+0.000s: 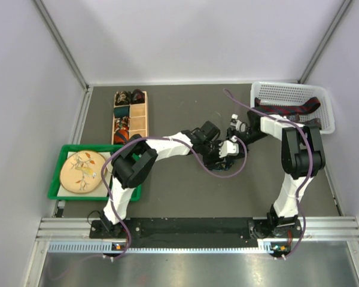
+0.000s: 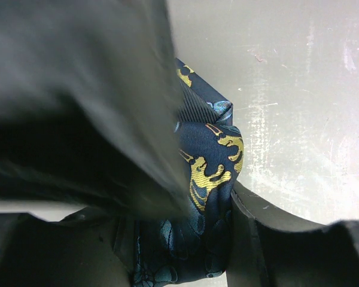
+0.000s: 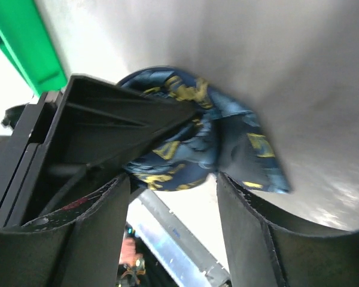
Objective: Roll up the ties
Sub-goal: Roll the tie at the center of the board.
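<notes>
A dark blue tie (image 2: 210, 170) with yellow and light blue figures is wound into a small coil above the grey table. My left gripper (image 2: 176, 239) is shut on the tie, and the fabric fills the gap between its fingers. In the right wrist view the same tie (image 3: 185, 140) sits just beyond the tips of my right gripper (image 3: 173, 179), which stands open with only background between its fingers. The left gripper's black finger (image 3: 107, 119) presses into the coil from the left. From above, both grippers (image 1: 218, 152) (image 1: 232, 143) meet at mid-table and hide the coil.
A white basket (image 1: 287, 92) at the back right holds a dark red and navy tie (image 1: 293, 109). A wooden compartment box (image 1: 145, 113) at the back left holds several rolled ties (image 1: 124, 98). A green tray (image 1: 57, 179) with a round beige piece (image 1: 82, 171) sits at the left.
</notes>
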You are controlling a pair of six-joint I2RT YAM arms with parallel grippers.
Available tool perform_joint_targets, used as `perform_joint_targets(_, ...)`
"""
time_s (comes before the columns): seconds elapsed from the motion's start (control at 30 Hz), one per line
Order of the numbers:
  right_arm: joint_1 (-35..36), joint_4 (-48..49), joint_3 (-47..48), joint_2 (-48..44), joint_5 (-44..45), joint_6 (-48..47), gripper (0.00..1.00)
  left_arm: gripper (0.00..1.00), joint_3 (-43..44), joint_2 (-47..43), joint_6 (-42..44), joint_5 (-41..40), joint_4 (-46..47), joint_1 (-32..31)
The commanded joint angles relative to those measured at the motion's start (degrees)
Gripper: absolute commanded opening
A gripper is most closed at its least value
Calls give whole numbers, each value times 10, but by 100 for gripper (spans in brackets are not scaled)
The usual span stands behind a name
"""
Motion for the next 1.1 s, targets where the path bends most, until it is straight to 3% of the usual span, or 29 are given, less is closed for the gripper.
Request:
perform_joint_targets(0.0, 35, 23, -9, -25, -38, 5, 58, 29, -5, 41, 0, -36, -87, 5)
perform_joint_targets(0.17, 61, 16, 13, 4, 5, 3, 55, 30, 3, 46, -5, -34, -88, 5)
perform_joint_targets(0.23, 64, 14, 20, 13, 20, 1, 46, 32, 5, 45, -5, -35, -89, 5)
perform_joint_targets(0.27, 64, 12, 27, 16, 37, 1, 42, 33, 5, 46, -5, -35, -88, 5)
perform_joint_targets(0.37, 64, -3, 35, 34, 70, -13, 12, 39, 5, 44, -4, -33, -89, 5)
perform_joint_targets(0.43, 64, -6, 35, 42, 80, -17, 0, 43, 1, 41, -4, -31, -84, 6)
perform_joint_targets(0.63, 62, -2, 27, 43, 107, -19, 0, 58, -13, 25, -17, -4, -58, 14)
perform_joint_targets(0.77, 57, 1, 20, 41, 129, -17, 0, 74, -41, -4, -34, 26, -1, 27)
perform_joint_targets(1.07, 47, 2, 25, 45, 169, -7, 0, 76, -96, -53, -47, 111, 99, 41)
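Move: The rolled tie is already squeezed between the left fingers, its middle only about 1 cm to the right of the left hand. From the right hand it lies about 4 cm to the left, 1 cm back and 2 cm below. The tie's loose end sticks out some 3 cm ahead of the roll and 3 cm to its right, about 2 cm lower. The white basket stands roughly 18 cm ahead and 22 cm to the right of the right hand. Bring the half-open right gripper left and back, about 2 cm each way, to the roll's right side. Shut its fingers fully there on the outer fabric, then ease them down and back to the right by about 1 cm each, tips dipping. Meanwhile keep the left gripper clamped in place, and only once the right is shut open it wider around the roll, tipping its fingers up slightly. ##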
